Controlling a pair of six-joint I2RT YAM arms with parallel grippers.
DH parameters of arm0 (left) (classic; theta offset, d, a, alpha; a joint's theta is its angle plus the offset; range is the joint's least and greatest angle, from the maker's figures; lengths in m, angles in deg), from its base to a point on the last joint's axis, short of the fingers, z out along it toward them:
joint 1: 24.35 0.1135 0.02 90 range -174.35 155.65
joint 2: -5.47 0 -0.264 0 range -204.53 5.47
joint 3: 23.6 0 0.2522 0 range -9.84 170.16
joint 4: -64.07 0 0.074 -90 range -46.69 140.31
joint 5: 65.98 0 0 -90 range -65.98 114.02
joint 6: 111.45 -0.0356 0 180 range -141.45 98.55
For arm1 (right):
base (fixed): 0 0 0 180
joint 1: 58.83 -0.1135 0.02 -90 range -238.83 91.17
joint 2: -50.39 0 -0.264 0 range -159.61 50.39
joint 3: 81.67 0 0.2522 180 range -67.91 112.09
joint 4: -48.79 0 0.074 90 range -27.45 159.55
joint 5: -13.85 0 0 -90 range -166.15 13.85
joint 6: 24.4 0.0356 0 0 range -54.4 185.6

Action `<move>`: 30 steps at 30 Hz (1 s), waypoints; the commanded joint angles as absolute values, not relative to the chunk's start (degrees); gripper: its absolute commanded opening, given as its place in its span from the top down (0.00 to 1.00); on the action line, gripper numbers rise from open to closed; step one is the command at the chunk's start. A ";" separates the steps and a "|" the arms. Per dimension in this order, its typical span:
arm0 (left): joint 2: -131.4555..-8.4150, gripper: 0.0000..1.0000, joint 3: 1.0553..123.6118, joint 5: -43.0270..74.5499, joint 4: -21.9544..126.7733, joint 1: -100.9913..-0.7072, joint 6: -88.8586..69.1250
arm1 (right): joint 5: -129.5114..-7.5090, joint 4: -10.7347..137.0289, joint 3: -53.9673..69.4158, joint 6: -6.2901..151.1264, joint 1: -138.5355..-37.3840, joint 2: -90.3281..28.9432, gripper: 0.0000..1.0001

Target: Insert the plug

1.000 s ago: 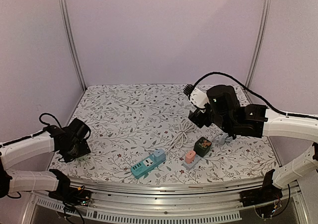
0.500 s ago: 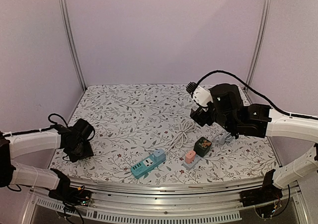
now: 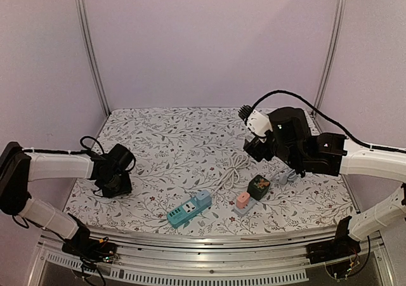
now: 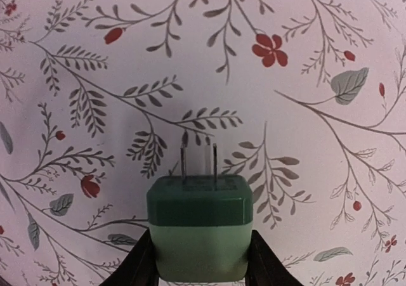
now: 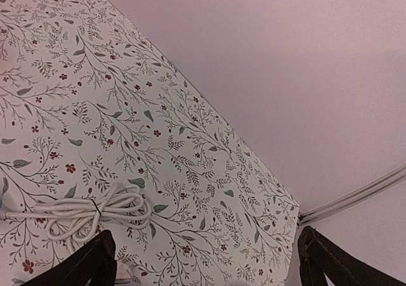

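Note:
A two-tone green plug, dark at the prong end, sits between the fingers of my left gripper, which is shut on its sides; its two metal prongs point away over the flowered cloth. In the top view the left gripper hangs low at the table's left, and the plug is hidden under it. The teal power strip lies near the front centre, well to its right. My right gripper is open and holds nothing; it hovers over the right middle, above the white cable coil.
A dark green cube adapter and a pink plug on a grey base lie right of the strip. The strip's white cord is bundled behind them. Metal frame posts and purple walls bound the table.
The left arm has swung right along the table's left side while its jaws closed in on the green plug. The right arm shifted slightly, staying open.

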State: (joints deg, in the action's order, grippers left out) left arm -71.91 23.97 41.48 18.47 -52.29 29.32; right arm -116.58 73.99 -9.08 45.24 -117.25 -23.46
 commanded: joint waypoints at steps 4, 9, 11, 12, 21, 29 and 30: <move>-84.73 0.71 33.89 39.77 23.01 -63.71 31.74 | -116.24 74.63 -9.53 46.40 -116.45 -23.31 0.01; -94.11 0.71 41.18 38.23 26.48 -67.14 35.86 | -116.14 75.03 -9.29 46.62 -116.49 -23.69 0.01; -97.00 0.68 43.16 36.42 28.87 -67.69 37.27 | -116.21 75.18 -9.36 46.70 -116.45 -23.83 0.01; -98.05 0.65 44.03 35.71 29.40 -67.94 37.73 | -116.22 75.22 -9.35 46.70 -116.46 -23.87 0.01; -97.08 0.08 47.15 37.22 29.46 -70.04 36.23 | -114.74 75.38 -8.97 47.13 -116.34 -24.44 0.01; -87.77 0.02 44.78 44.23 26.74 -70.67 28.96 | -103.73 75.79 -5.44 53.99 -116.31 -27.91 0.01; -86.40 0.04 44.22 46.60 25.88 -70.67 27.56 | -101.60 76.32 -4.44 55.63 -116.32 -28.77 0.01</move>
State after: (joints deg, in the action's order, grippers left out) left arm -92.57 45.89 39.90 29.60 -69.89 33.16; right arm -110.30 75.22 -7.86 49.20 -116.52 -26.10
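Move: The left hand, low over the left of the table, already grips the green plug. The bare patch it is taken to lies about 18 cm to its right and 7 cm ahead, at table height. The teal strip's middle is about 23 cm right and 7 cm back, the blue plug in it 28 cm right and 3 cm back, and the white cord coil about 40 cm right and 9 cm ahead. From the right hand the patch is about 25 cm left, 1 cm ahead and 26 cm down. Rightward and somewhat forward, low and level, the left hand slides the gripped green plug along the table about 18 cm towards the side beyond the teal strip, turning some 10 degrees clockwise. It slows, opens its fingers wide to let go, then rises 2 to 3 cm. The open right hand, nearly still until then, eases about 2 cm left and down. ##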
